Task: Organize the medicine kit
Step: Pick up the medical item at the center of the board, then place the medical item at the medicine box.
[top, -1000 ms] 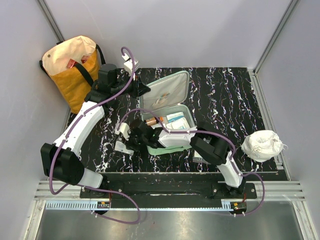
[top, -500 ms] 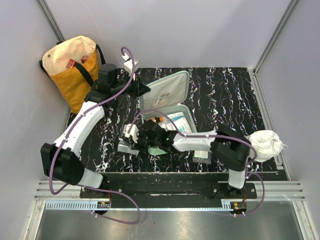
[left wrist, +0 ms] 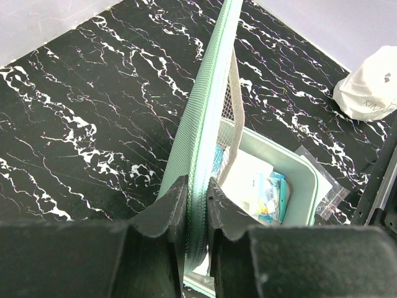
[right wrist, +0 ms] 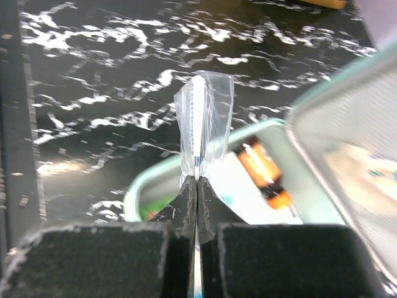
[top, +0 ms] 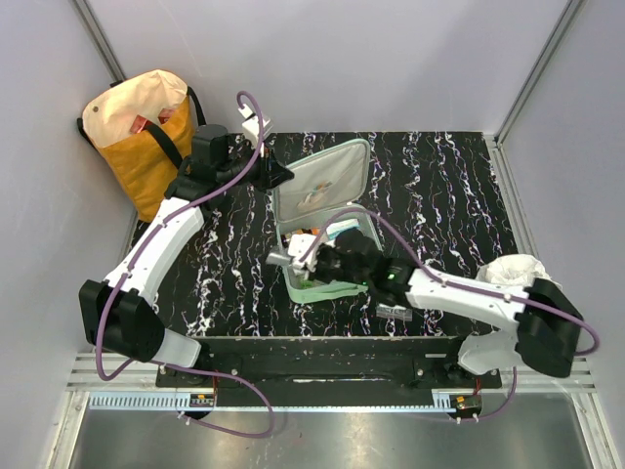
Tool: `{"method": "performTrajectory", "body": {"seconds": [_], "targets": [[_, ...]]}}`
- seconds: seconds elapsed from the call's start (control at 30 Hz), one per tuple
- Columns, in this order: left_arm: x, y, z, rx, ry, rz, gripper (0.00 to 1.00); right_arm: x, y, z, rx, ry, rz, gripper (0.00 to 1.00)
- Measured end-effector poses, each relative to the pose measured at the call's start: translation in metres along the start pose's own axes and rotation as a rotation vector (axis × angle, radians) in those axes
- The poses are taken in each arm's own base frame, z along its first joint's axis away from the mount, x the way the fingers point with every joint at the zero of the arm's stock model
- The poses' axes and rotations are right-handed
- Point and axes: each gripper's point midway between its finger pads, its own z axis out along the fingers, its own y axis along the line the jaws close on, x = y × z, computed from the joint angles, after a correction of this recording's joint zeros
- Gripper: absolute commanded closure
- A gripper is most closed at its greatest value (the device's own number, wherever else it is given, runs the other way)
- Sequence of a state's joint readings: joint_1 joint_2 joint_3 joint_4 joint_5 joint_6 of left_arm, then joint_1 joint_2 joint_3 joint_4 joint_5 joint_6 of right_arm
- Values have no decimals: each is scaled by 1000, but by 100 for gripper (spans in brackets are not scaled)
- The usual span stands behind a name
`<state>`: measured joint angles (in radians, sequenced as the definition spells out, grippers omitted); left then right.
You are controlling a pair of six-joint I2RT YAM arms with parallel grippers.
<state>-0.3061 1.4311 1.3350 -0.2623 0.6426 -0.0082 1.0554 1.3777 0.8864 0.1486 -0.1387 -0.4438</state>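
Observation:
The medicine kit (top: 334,291), a mint-green zip case, lies open on the black marbled table with its lid (top: 327,176) raised. My left gripper (top: 276,176) is shut on the lid's zip edge (left wrist: 208,105), one finger on each side of it in the left wrist view (left wrist: 197,186). My right gripper (right wrist: 197,183) is shut on a small clear plastic bag (right wrist: 205,118) and holds it out sideways over the left end of the tray (top: 296,257). An orange bottle (right wrist: 260,171) and white and blue packets (left wrist: 267,192) lie in the tray.
A yellow-and-cream tote bag (top: 142,132) stands at the back left. At the table's right edge sits a crumpled white bundle (top: 513,283). A flat clear pouch (top: 395,311) lies by the case's front right corner.
The right arm closed its jaws on the clear bag on the table left of the case, then carried it right, over the tray. The left arm has not moved.

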Motion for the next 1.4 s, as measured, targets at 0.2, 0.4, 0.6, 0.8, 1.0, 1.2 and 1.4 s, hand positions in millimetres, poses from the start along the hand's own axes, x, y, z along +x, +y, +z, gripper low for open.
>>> {"method": "performTrajectory", "body": {"seconds": [0.2,0.4,0.6,0.8,1.0,1.2,1.4], "targets": [[0,0,0,0,2,-1,88,12,-80,-57,210,24,-68,100],[0,-1,-1,0,7,1,88,9,-149,-90,348,67,-215,100],[-1,0,-3,-1,24,28,88,-8,-207,-94,360,84,-385,100],[0,0,-4,2,35,64,88,-26,-230,-86,261,64,-517,100],[-1,1,-4,5,40,91,88,-32,-234,-73,129,61,-593,100],[-1,3,-3,5,42,100,88,-21,-239,-56,4,90,-604,100],[-1,3,-2,9,45,105,88,-4,-240,-41,-98,138,-599,100]]}}
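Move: The right hand already pinches the bagged medical item. The lid's mesh pocket lies some 16 cm ahead, 7 cm right and about level with it; the kit's middle is about 6 cm ahead, 10 cm right and 11 cm below, and the amber bottle some 10 cm ahead, 2 cm right, 12 cm below. From the left hand, which grips the lid's edge, the pocket is about 8 cm right, 3 cm back and 6 cm lower. Right hand swings the pinched item some 20 cm forward, rightward and up, then dips towards the left-held lid's pocket. ##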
